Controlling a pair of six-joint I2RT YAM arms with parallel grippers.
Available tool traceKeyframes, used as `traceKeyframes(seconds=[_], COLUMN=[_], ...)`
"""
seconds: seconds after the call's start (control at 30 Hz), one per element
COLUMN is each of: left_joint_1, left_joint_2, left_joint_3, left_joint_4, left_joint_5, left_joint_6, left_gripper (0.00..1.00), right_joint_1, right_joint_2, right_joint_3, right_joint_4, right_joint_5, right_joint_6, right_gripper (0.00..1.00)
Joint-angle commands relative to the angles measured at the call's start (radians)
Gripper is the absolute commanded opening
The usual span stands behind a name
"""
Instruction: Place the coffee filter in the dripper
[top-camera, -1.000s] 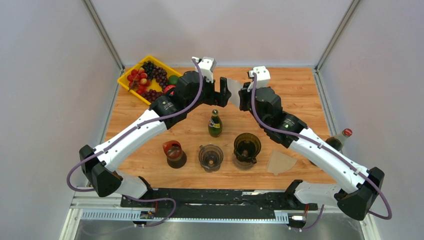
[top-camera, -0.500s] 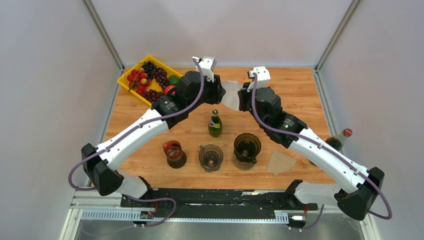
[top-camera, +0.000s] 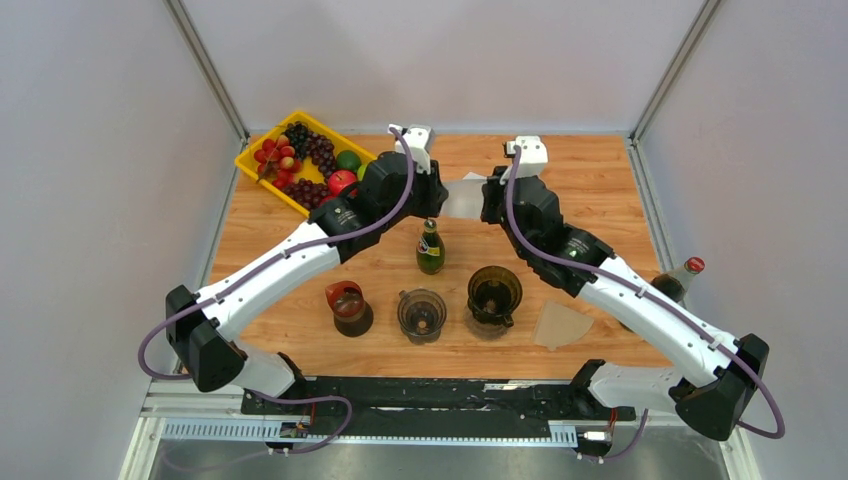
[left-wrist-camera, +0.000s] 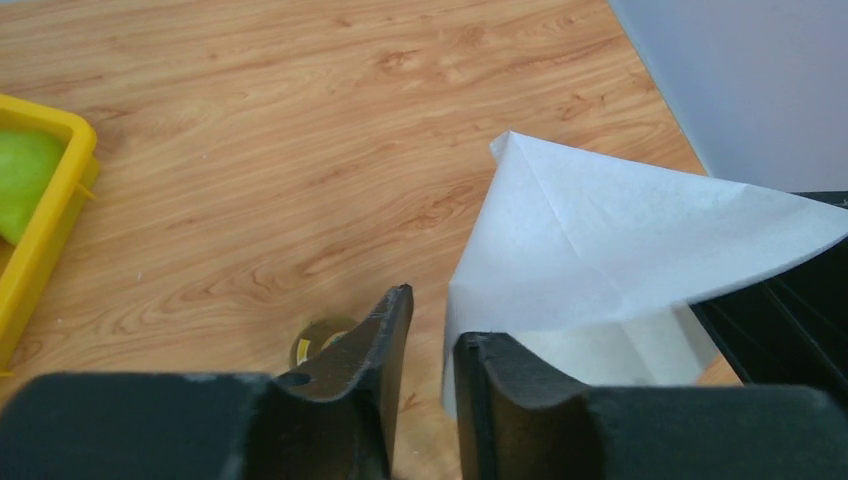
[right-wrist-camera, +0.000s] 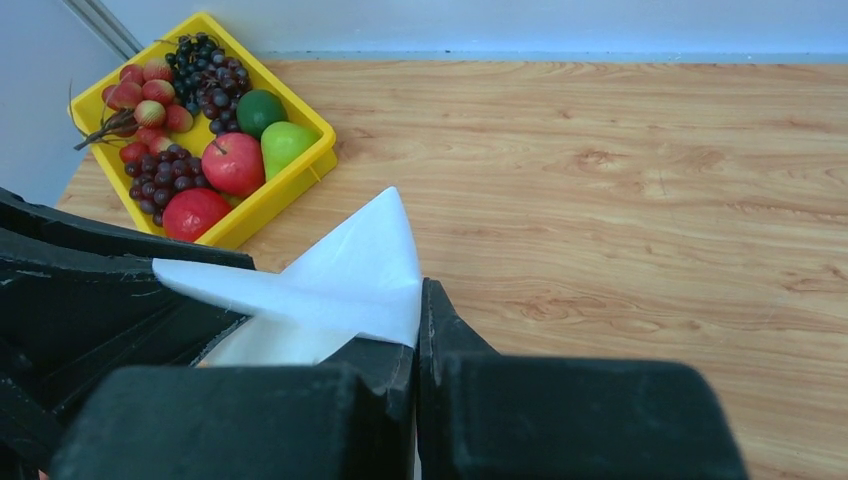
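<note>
The white coffee filter (top-camera: 463, 196) hangs in the air over the back of the table, between the two grippers. My right gripper (top-camera: 485, 198) is shut on its right corner, and the paper (right-wrist-camera: 345, 275) fans out from the pinched jaws (right-wrist-camera: 418, 320). My left gripper (top-camera: 440, 190) meets the filter's other side. Its jaws (left-wrist-camera: 435, 315) stand a narrow gap apart, with the filter's (left-wrist-camera: 620, 240) edge just inside, next to the right finger. The brown translucent dripper (top-camera: 494, 295) stands on the table nearer the arm bases, well below and in front of the filter.
A green bottle (top-camera: 430, 247) stands right below the grippers, its cap (left-wrist-camera: 318, 338) showing under my left fingers. A clear cup (top-camera: 421, 314) and a red-topped vessel (top-camera: 349, 307) stand left of the dripper. A brown filter (top-camera: 560, 325) lies to its right, near a red-capped bottle (top-camera: 680, 278). A yellow fruit tray (top-camera: 262, 175) sits back left.
My left gripper's jaws have narrowed from wide open to a slim gap round the filter's edge. The filter has turned flatter, and my left gripper has moved slightly down.
</note>
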Motion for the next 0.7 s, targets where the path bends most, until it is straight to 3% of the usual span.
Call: traceKeyframes(seconds=[0.0,0.07,0.17,0.2,0.27,0.47,0.67], left_joint_1=[0.01,0.01,0.011,0.011,0.01,0.01,0.013], left_joint_2=[-0.049,-0.063,-0.094,-0.114,-0.155,-0.305,-0.372], left_joint_3=[-0.012,-0.019,-0.038,-0.044,-0.075,-0.184,-0.24], left_joint_4=[-0.02,-0.006,0.012,0.025,0.058,0.161,0.163], left_joint_5=[0.062,0.102,0.168,0.197,0.273,0.385,0.193], left_joint_6=[0.013,0.026,0.065,0.072,0.097,0.165,0.178], left_gripper=[0.38,0.5,0.77,0.91,0.99,1.0,1.0], right_joint_1=[-0.011,-0.011,-0.013,-0.014,-0.02,-0.062,-0.089], right_joint_2=[-0.025,-0.021,-0.003,0.005,0.013,-0.008,-0.032], right_joint_3=[0.019,0.022,0.061,0.079,0.103,0.137,0.226], right_joint_4=[-0.025,-0.053,-0.154,-0.205,-0.309,-0.481,-0.708], right_joint_5=[-0.064,-0.086,-0.102,-0.108,-0.131,-0.291,-0.425], right_joint_6=[0.007,0.016,0.036,0.043,0.066,0.11,0.152], right_gripper=[0.0,0.0,0.0,0.0,0.0,0.0,0.0])
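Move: Back from the right hand by about 13 cm and some 1 cm to its right stands the dripper on its glass, some 16 cm lower. The mug is roughly 14 cm back and 13 cm left of that hand; the green bottle is about 1 cm back and 11 cm left. The filter's middle lies about 5 cm right of the left hand, level with it; the dripper is some 14 cm back, 11 cm right and 15 cm below the left hand. Opening fully, the left hand comes free of the filter's edge and draws back about 8 cm, swinging clockwise and then rising some 5 cm. The right hand keeps its shut pinch on the filter and brings it back and down towards the dripper, roughly 6 cm back and 5 cm down, tipping its fingers downward by about 25 degrees. ##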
